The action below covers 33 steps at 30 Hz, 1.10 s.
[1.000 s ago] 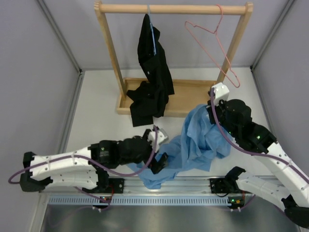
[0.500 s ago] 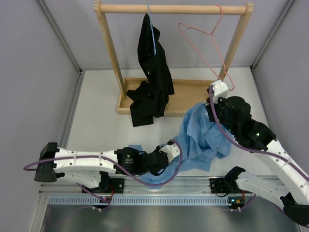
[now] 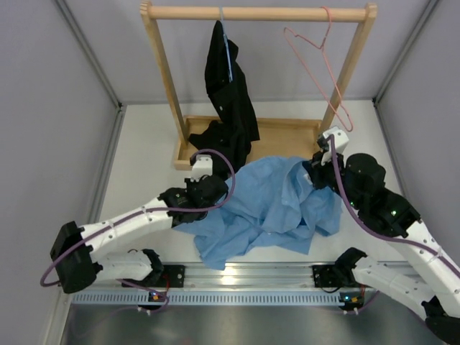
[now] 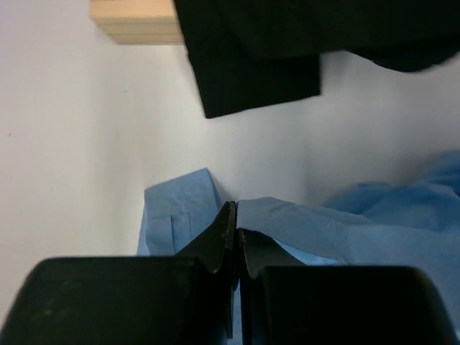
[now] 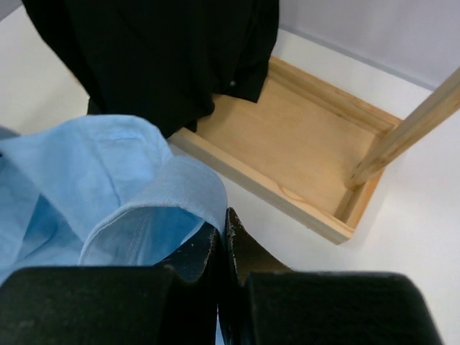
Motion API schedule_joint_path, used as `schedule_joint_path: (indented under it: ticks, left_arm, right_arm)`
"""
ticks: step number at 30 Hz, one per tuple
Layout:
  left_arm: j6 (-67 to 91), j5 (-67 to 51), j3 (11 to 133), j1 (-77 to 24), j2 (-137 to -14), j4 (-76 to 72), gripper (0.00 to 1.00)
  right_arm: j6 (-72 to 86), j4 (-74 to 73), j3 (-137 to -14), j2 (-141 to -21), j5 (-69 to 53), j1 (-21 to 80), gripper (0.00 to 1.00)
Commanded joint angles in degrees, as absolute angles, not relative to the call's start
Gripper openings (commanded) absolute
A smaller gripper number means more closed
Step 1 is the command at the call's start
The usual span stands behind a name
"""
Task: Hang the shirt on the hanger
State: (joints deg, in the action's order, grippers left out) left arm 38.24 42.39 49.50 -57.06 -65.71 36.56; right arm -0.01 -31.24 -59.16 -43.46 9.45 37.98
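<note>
The light blue shirt [image 3: 267, 205] lies spread on the table between my two grippers. My left gripper [image 3: 215, 194] is shut on a folded edge of the shirt [image 4: 345, 223] at its left side, the fingertips [image 4: 228, 226] pressed together on the cloth. At the right side my right gripper [image 3: 311, 172] is shut on a curved, collar-like edge of the shirt [image 5: 154, 183], lifted well above the table. The pink wire hanger [image 3: 320, 50] hangs by its hook from the right end of the wooden rail, tilted, with nothing on it.
A black garment [image 3: 228, 100] hangs on a thin blue hanger [image 3: 227, 50] at the middle of the wooden rack [image 3: 259, 13] and drapes into its wooden base tray [image 3: 287, 147]. The rack's right post [image 5: 410, 129] stands close behind my right gripper. Grey walls enclose the table.
My left gripper swung from the front edge to the shirt's left side, closed on the cloth and drew the shirt out flatter leftward. The right gripper shifted slightly. The pink hanger swings.
</note>
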Motion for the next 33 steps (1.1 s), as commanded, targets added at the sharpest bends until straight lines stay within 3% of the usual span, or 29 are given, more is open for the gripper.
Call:
schedule_joint_path:
  ticks: [1,3,6,8,9,10,12,16,18,21,28,33]
  left_arm:
    - [43.9,42.4,49.7,-52.1,-72.0,37.9,0.00]
    - [45.0,41.5,50.3,-50.9,-74.9,37.9,0.03]
    - [45.0,40.1,51.6,-50.8,-76.5,37.9,0.36]
    - [44.9,40.0,51.9,-50.7,-75.9,38.2,0.48]
    - [44.9,39.5,52.3,-50.7,-74.5,39.1,0.60]
    - [44.8,38.8,52.6,-50.8,-73.0,39.5,0.63]
    - [43.7,37.4,52.9,-53.1,-66.3,39.4,0.64]
    - [41.9,36.1,53.0,-62.3,-54.7,31.1,0.77]
    - [35.8,26.5,51.7,-67.3,-53.3,23.3,0.78]
    - [30.1,18.6,52.5,-70.2,-58.3,12.4,0.78]
    - [21.6,25.5,51.8,-71.0,-68.8,-4.5,0.82]
    - [21.3,21.7,50.2,-68.2,-71.7,-13.5,0.80]
  right_arm:
    - [3.6,-27.0,-56.3,-44.6,3.9,37.4,0.00]
    - [5.4,-26.5,-55.6,-45.5,3.6,37.4,0.00]
    - [7.2,-25.9,-54.7,-46.8,4.0,37.4,0.00]
    - [8.4,-25.5,-54.3,-47.3,5.7,37.4,0.00]
    - [9.0,-25.5,-54.1,-47.8,6.7,37.4,0.00]
    - [9.7,-25.6,-53.9,-48.2,7.7,37.4,0.00]
    - [11.5,-25.6,-53.7,-49.3,9.7,37.4,0.00]
    - [12.5,-25.6,-53.8,-51.2,10.7,37.4,0.00]
    - [12.7,-25.2,-54.0,-51.7,9.9,37.4,0.00]
    - [12.7,-25.0,-54.6,-51.5,8.4,37.4,0.00]
    - [10.9,-25.0,-55.2,-50.3,2.6,37.4,0.00]
    - [9.8,-25.2,-55.1,-50.4,0.4,37.3,0.00]
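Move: The left hand, shut on a shirt edge, has the shirt's collar, pinched in the right hand, about 28 cm to its right, roughly level forward and 14 cm higher. The black shirt hangs some 20 cm ahead of the left hand, 6 cm right and 15 cm up. From the right hand the collar is right at the fingertips, and the pink hanger is about 20 cm ahead, 3 cm right and 5 cm up. The left hand dips, releases the shirt, sweeps some 18 cm right towards the collar the right hand lowers. ##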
